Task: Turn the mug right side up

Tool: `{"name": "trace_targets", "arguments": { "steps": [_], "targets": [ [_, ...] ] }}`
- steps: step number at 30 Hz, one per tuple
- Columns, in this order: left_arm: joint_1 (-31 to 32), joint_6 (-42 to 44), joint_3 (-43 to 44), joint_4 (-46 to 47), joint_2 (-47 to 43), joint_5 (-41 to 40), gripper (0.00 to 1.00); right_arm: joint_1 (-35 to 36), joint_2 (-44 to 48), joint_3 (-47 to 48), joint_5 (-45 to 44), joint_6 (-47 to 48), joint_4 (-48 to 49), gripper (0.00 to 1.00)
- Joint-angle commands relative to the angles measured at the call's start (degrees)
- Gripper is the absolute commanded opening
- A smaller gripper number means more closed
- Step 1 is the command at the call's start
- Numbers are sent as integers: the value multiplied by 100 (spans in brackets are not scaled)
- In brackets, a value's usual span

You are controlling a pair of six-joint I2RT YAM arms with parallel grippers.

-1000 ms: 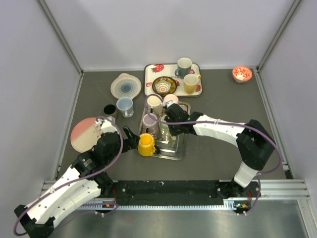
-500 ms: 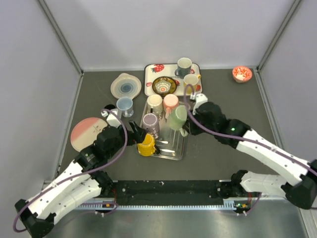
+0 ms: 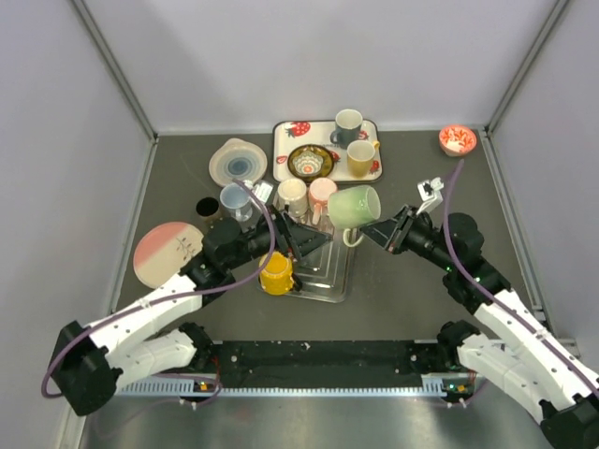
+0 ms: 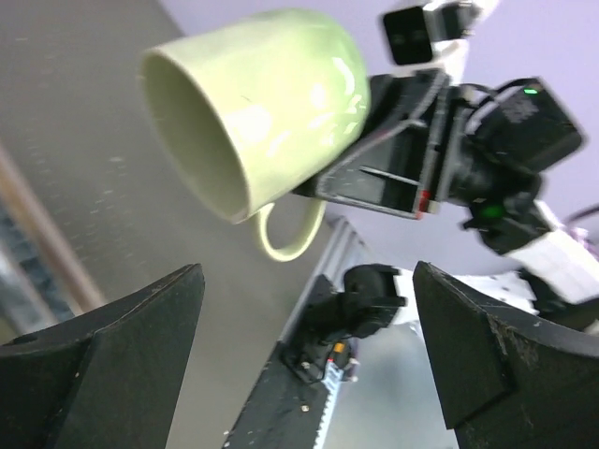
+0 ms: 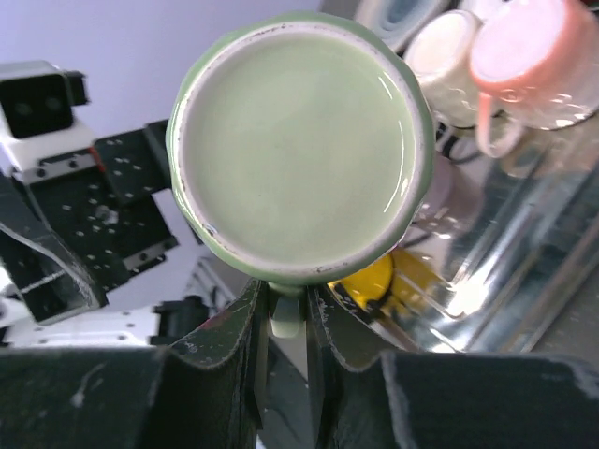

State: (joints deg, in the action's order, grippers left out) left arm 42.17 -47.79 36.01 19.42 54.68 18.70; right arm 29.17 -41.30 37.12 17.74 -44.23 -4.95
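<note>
The pale green mug hangs in the air above the metal tray, lying on its side with its mouth toward the left. My right gripper is shut on its handle; in the right wrist view the fingers pinch the handle under the mug's base. My left gripper is open and empty over the tray, just left of the mug. In the left wrist view the mug's open mouth faces it, above the spread jaws.
A yellow mug, a cream mug and a pink mug sit on the metal tray. A strawberry tray with mugs and a bowl stands behind. A blue cup, a pink plate and a red bowl lie around.
My right gripper has lifted the green mug off the tray, drawn it right and tipped it onto its side. My left gripper has moved up and right toward the mug's mouth.
</note>
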Motion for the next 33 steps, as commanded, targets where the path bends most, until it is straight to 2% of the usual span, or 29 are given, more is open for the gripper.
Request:
{"name": "trace_targets", "arguments": {
  "steps": [1, 4, 15, 19, 26, 27, 30, 33],
  "targets": [
    [124, -512, 161, 2125, 454, 942, 97, -394, 307, -292, 898, -1324, 2898, 0],
    [194, -678, 214, 2425, 736, 1153, 94, -587, 307, -627, 1039, -1895, 3481, 0],
    [248, -810, 301, 3022, 1177, 1083, 93, -649, 52, -1049, 1188, -2687, 4967, 0],
    [265, -1065, 407, 3436, 1492, 1030, 90, -649, 8, -1076, 1267, -2714, 5048, 0],
    [344, -1250, 784, 3726, 1897, 1066, 75, -649, 25, -1067, 1434, -2565, 4872, 0],
    [353, -1276, 846, 3744, 1924, 1074, 70, -649, 34, -1076, 1434, -2530, 4846, 0],
    [362, -1320, 934, 3832, 2012, 1048, 63, -649, 34, -1067, 1478, -2468, 4784, 0],
    [371, -1373, 1004, 3894, 2065, 1048, 52, -641, 34, -1076, 1513, -2407, 4714, 0]
  ]
}}
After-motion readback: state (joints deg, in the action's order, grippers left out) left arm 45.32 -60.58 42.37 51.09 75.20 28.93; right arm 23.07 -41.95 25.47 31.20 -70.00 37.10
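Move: The green mug, held sideways by its handle in the right fingers with its mouth to the left, has its middle about 8 cm right and 6 cm ahead of the open left hand, nearly level; from the right hand it lies some 5 cm ahead and 3 cm left. On the tray, roughly 22 cm below the left hand, the pink mug stands 20 cm ahead and 2 cm right, the yellow mug 2 cm ahead and 10 cm left. Bring the left gripper about 7 cm right and 5 cm up to the green mug's handle, rolling it some 20 degrees, and late in the reach bring its wide-open fingers to about half open around the handle. Meanwhile keep the right fingers pinched on the handle, raise that hand about 7 cm and tilt it so the mug's mouth swings from slightly down to slightly up. ##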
